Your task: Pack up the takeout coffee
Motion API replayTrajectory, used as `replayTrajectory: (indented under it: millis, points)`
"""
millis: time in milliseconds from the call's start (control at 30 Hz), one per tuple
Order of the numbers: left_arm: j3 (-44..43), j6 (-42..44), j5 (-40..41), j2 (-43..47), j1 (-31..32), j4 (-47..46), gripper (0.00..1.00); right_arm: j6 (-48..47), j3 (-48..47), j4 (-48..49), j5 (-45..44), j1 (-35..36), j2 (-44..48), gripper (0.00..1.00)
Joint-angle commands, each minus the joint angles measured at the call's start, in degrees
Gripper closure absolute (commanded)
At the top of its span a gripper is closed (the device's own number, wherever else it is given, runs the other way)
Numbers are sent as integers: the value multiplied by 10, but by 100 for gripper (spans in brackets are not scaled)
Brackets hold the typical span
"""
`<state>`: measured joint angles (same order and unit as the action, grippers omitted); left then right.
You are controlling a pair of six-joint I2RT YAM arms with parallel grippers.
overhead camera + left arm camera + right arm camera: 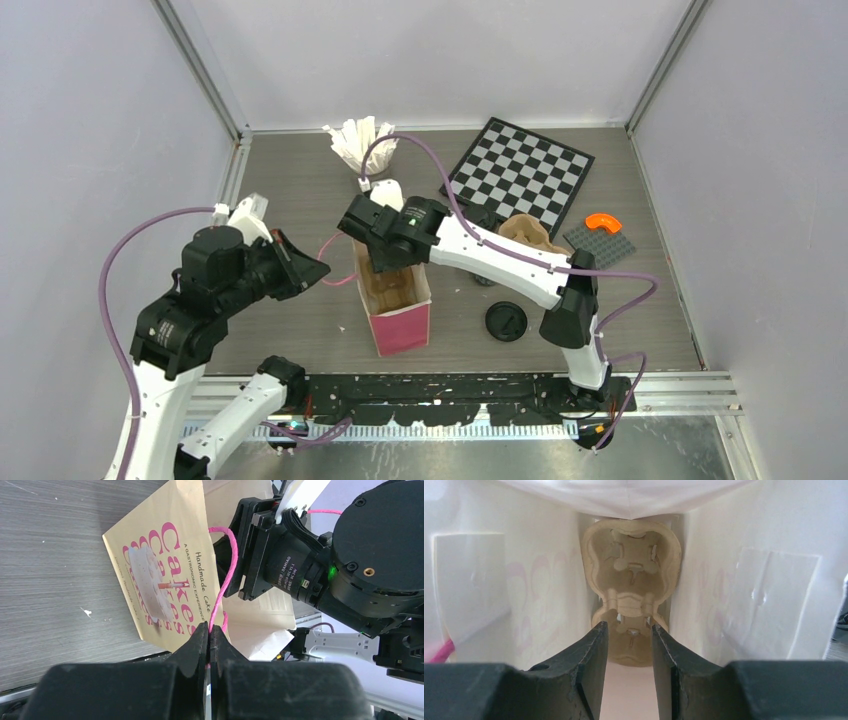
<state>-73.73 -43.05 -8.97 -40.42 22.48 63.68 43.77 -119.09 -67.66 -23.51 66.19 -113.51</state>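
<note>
A black lidded cup of the takeout coffee stands on the table right of the paper bag. The bag is cream with pink lettering. My left gripper is shut on the bag's pink string handle and sits left of the bag. My right gripper reaches down into the bag's mouth, open, with nothing between its fingers. Past its fingertips a brown pulp cup carrier lies at the bottom of the bag, its holes empty.
A second brown carrier sits right of my right arm, partly behind it. A chessboard lies at the back right. A cup of white stirrers stands at the back. An orange piece rests on a grey plate.
</note>
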Motion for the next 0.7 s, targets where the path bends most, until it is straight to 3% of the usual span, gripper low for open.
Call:
replayTrajectory:
  millis: [0, 200, 333, 667]
  points:
    - [4, 1, -10, 4, -2, -19, 98, -8, -2, 11, -12, 5, 9, 58]
    - [-3, 22, 8, 17, -2, -6, 66, -27, -53, 8, 14, 5, 19, 53]
    - [-40, 37, 36, 21, -2, 13, 51, -60, -87, 12, 46, 4, 43, 49]
    - [-140, 120, 83, -44, -2, 64, 39, -143, -101, 23, 58, 5, 133, 35]
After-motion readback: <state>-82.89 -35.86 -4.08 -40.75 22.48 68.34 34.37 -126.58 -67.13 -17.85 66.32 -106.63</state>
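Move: The left hand, shut on the bag's near pink handle, has the bag's middle about 12 cm to its right, 5 cm ahead and 18 cm below. The right hand is inside the bag mouth; the cup carrier lies some 16 cm below and 4 cm ahead of it, the bag's middle 7 cm straight below. From the right hand, the nearer lidded cup is about 17 cm right, 6 cm ahead; the loose lid 21 cm right, 2 cm back. The left fingers open and let go of the pink handle, then that hand backs off about 4 cm, up and to its left, tipping up slightly. The right hand, empty, pauses and then lifts some 9 cm almost straight up out of the bag, away from the carrier, its fingers spreading a little wider and the wrist turning about 10 degrees counter-clockwise. ##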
